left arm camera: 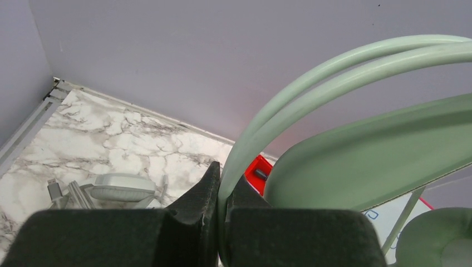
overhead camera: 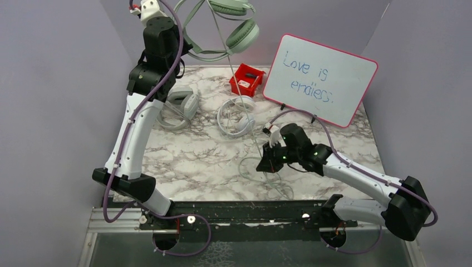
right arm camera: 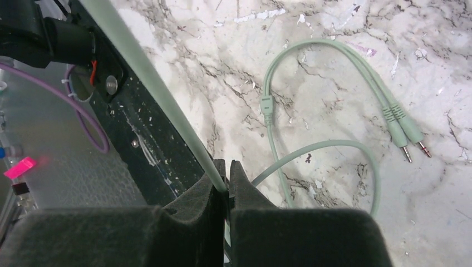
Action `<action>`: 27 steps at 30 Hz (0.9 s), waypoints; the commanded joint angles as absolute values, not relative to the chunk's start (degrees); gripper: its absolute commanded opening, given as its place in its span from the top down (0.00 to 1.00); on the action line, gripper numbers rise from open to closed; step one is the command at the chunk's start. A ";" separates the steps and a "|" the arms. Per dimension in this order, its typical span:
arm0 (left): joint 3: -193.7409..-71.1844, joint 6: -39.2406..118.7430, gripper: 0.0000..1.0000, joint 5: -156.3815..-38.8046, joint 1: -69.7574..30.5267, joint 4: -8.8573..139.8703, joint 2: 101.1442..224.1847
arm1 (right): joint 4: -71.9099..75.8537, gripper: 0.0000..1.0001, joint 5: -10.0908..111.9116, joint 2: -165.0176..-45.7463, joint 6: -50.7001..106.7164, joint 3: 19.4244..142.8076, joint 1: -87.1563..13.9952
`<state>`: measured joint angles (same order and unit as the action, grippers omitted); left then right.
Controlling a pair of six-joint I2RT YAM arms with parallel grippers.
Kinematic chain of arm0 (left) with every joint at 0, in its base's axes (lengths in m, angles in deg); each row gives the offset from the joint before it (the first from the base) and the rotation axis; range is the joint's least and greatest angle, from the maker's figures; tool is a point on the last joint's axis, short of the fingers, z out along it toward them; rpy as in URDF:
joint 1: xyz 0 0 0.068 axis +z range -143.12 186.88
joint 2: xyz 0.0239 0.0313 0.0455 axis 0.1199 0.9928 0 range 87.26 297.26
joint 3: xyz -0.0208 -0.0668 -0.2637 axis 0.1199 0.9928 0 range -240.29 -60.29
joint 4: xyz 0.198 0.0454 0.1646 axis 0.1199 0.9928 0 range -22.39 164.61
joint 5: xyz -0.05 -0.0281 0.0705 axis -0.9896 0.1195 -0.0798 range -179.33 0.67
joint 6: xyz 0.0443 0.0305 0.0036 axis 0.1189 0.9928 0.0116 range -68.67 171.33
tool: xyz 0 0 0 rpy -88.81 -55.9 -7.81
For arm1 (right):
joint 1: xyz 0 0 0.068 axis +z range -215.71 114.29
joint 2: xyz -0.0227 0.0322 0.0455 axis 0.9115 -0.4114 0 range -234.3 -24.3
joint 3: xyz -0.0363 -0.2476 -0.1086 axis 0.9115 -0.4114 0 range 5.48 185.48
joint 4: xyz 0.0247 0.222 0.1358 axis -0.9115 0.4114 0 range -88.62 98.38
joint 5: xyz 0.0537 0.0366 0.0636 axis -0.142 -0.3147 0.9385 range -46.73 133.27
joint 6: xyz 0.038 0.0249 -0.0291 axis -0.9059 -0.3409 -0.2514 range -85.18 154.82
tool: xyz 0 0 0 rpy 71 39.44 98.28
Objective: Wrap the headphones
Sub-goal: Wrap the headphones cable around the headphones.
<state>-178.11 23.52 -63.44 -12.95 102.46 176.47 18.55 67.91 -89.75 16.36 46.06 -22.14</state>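
My left gripper (overhead camera: 188,49) is raised high at the back and shut on the headband (left arm camera: 334,72) of the mint headphones (overhead camera: 236,25), whose cups (left arm camera: 378,161) hang beside it. From them the thin cable (overhead camera: 227,53) runs taut down to my right gripper (overhead camera: 269,163), low over the table. In the right wrist view the right gripper (right arm camera: 228,169) is shut on that cable (right arm camera: 150,83). The cable's loose end loops on the marble (right arm camera: 334,144), ending in two plugs (right arm camera: 409,139).
A white pair of headphones (overhead camera: 236,118) and a grey-green pair (overhead camera: 181,105) lie on the marble table (overhead camera: 189,161). A red bin (overhead camera: 246,79) and a leaning whiteboard (overhead camera: 320,78) stand at the back right. Purple walls enclose the table.
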 commanded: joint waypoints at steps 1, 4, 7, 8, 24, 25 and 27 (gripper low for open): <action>-179.04 21.22 1.00 -61.52 -12.10 93.30 173.53 | 18.72 0.99 65.88 -87.22 15.03 45.40 -21.50; -179.25 22.77 1.00 -59.37 -12.15 92.97 174.01 | 20.79 0.99 64.52 -84.48 16.43 45.71 -21.46; -180.19 24.49 1.00 -57.12 -12.11 92.08 175.45 | 21.71 0.99 73.49 -83.25 18.91 47.00 -21.50; -180.94 25.32 1.00 -56.38 -12.10 91.86 176.32 | 21.61 0.99 77.01 -82.89 19.55 47.54 -21.39; -157.11 54.20 1.00 -46.78 -13.12 75.73 176.65 | 40.89 0.99 75.71 -81.11 29.98 78.18 -20.03; -154.58 56.23 1.00 -46.62 -14.01 74.72 175.48 | 42.77 0.99 73.25 -82.28 31.23 80.50 -20.08; -150.84 59.82 1.00 -45.24 -16.54 73.79 173.54 | 46.92 0.99 67.44 -84.58 33.87 85.97 -20.01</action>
<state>-155.62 52.13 -47.79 -13.63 84.23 180.53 36.16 75.37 -81.27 27.69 77.80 -20.58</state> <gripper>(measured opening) 0.025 0.064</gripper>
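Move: The green headphones hang from the left fingers, their middle about 12 cm right of that hand, 5 cm ahead and level; the right hand, holding their cable, has them some 30 cm ahead, 12 cm left and 36 cm up. On the table, the cable tail lies 3 cm ahead of the right hand, 4 cm right and 12 cm below; the white headphones lie 26 cm ahead, 7 cm left and 10 cm below. Right hand, still gripping the cable, raises it about 22 cm while the left lowers and rolls the held headphones. ##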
